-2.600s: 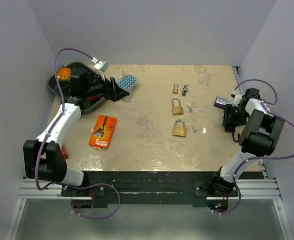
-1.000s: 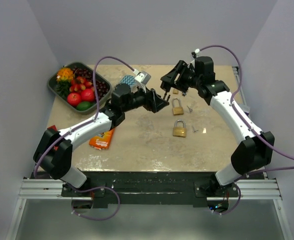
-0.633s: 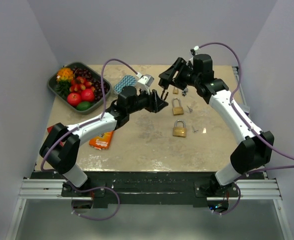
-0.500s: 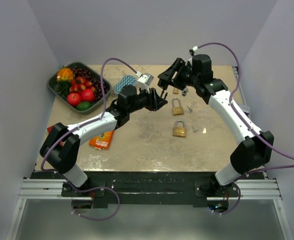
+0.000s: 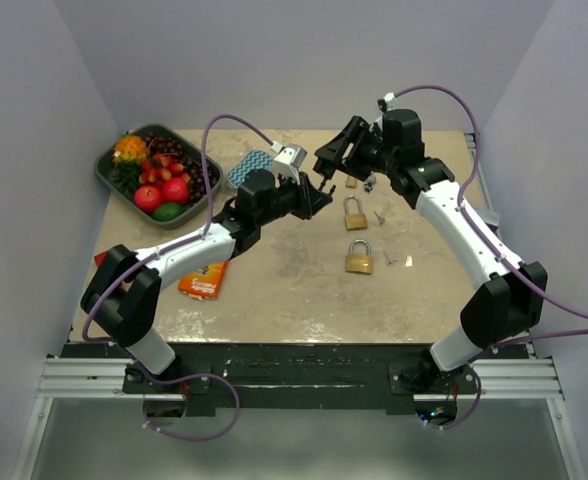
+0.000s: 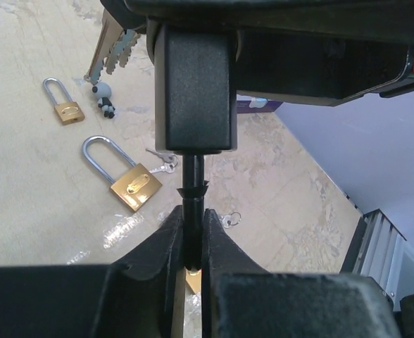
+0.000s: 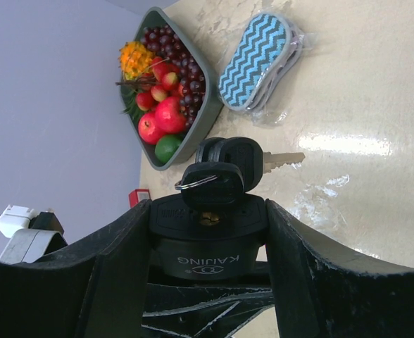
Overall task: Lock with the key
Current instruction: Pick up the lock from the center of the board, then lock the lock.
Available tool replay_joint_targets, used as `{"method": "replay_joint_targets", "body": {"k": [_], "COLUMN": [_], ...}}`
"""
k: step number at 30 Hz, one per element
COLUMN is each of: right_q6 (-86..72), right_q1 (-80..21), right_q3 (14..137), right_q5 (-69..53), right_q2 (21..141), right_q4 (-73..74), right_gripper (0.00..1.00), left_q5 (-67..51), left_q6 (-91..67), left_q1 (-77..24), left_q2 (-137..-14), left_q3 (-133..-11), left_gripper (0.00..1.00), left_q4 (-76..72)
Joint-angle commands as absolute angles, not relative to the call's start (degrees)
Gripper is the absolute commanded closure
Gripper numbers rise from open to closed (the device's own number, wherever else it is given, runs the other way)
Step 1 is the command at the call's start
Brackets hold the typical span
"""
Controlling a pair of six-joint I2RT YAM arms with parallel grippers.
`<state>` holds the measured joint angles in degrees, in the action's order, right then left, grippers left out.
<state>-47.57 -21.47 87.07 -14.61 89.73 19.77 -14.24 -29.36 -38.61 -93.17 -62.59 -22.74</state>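
Note:
My right gripper (image 5: pixel 326 168) hangs above the table's far middle, shut on a black padlock (image 7: pixel 208 236) gripped by its body. A black-headed key (image 7: pixel 221 184) sits at the padlock's keyhole end, and a spare key (image 7: pixel 281 159) hangs on the same ring. My left gripper (image 6: pixel 193 211) reaches in from the left (image 5: pixel 317 196). It is shut on the thin black shackle (image 6: pixel 193 179) that sticks out of the padlock body (image 6: pixel 193 91). The keys' metal blades (image 6: pixel 112 46) hang behind the body.
Three brass padlocks lie on the table: small (image 5: pixel 351 181), medium (image 5: pixel 355 213) and large (image 5: pixel 359 258). Loose keys (image 5: pixel 379 217) lie beside them. A fruit tray (image 5: pixel 109 180) stands far left. Near it are a blue sponge (image 5: pixel 255 165) and an orange packet (image 5: pixel 206 280).
My left gripper has shut on the padlock's shackle and crept up toward the right gripper. The right gripper has risen and moved far to the left and keeps hold of the padlock.

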Motion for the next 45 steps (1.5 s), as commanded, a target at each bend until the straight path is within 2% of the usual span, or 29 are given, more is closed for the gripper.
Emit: {"method": "replay_joint_targets", "body": {"k": [1,2,3,6,9,14,21,23,24,26,27,30,38,45], "right_q6": [-48.69,-48.26,-46.60,-42.21,-37.73,-28.84,-6.82,1.97,12.20,22.80,31.03,40.41,50.79,49.75], "right_q1": [-21.97,-21.97,-21.89,-21.19,-19.43,-16.00,-13.45,-13.54,-13.45,-13.54,-13.45,-13.53,-19.15,-25.48], "right_q3": [87.98,88.07,88.24,88.77,89.12,88.69,84.03,83.93,84.63,87.97,89.11,91.67,88.77,90.00], "right_q5": [-16.08,-16.35,-16.43,-15.82,-16.70,-27.91,-43.21,-45.60,-49.44,-51.49,-52.63,-54.05,-53.61,-51.86], "right_q2": [87.54,87.45,87.36,86.31,85.08,83.67,78.41,77.87,77.96,79.97,80.68,81.83,78.84,83.66], "right_q4": [14.59,14.85,15.46,16.26,16.52,14.86,14.14,18.61,26.46,36.07,44.30,54.45,58.80,59.68], "right_gripper": [0.76,0.63,0.36,0.01,0.01,0.01,0.01,0.01,0.01,0.01,0.01,0.01,0.01,0.01], "left_q5": [-13.62,-13.71,-14.06,-18.97,-26.17,-41.11,-52.99,-55.62,-56.68,-58.44,-58.80,-59.50,-58.80,-59.68], "left_q6": [-25.94,-24.97,-24.18,-21.71,-20.05,-12.42,16.64,22.64,29.90,35.75,38.47,41.30,46.67,45.09], "left_q1": [-38.94,-38.94,-38.67,-36.48,-32.62,-27.34,-25.84,-25.84,-25.84,-25.84,-25.84,-25.84,-26.02,-27.24], "left_q2": [-90.72,-89.66,-88.60,-83.69,-80.08,-77.70,-77.95,-78.57,-79.27,-80.15,-80.77,-81.56,-82.61,-83.85], "left_q3": [-64.95,-64.86,-64.60,-62.93,-61.79,-64.68,-74.24,-76.37,-78.47,-80.15,-80.68,-81.30,-82.26,-83.58], "left_gripper": [1.00,1.00,1.00,1.00,1.00,1.00,1.00,1.00,1.00,1.00,1.00,1.00,1.00,1.00], "left_q4": [-24.44,-22.52,-21.46,-17.50,-12.76,-1.10,23.09,31.87,35.12,42.96,44.28,47.19,48.78,47.55]}}
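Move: My left fingers are already shut on the black lock's shackle; the lock's body sits about 3 cm ahead, 3 cm right and 4 cm above them, between my right fingers. The key in its end is about 2 cm ahead, 2 cm right and 4 cm above my right hand. On the table some 21 cm below my left hand, one gold padlock lies about 6 cm ahead and 10 cm right, another about 7 cm back and 10 cm right. I open my right fingers wide and let go of the lock, lifting clear about 5 cm, then sweep that hand some 16 cm back and down again, swinging it counter-clockwise until the fingers point left at the key. Meanwhile my left hand, keeping its grip on the shackle, carries the lock left, then back, about 11 cm each way, turning nearly 50 degrees clockwise. ##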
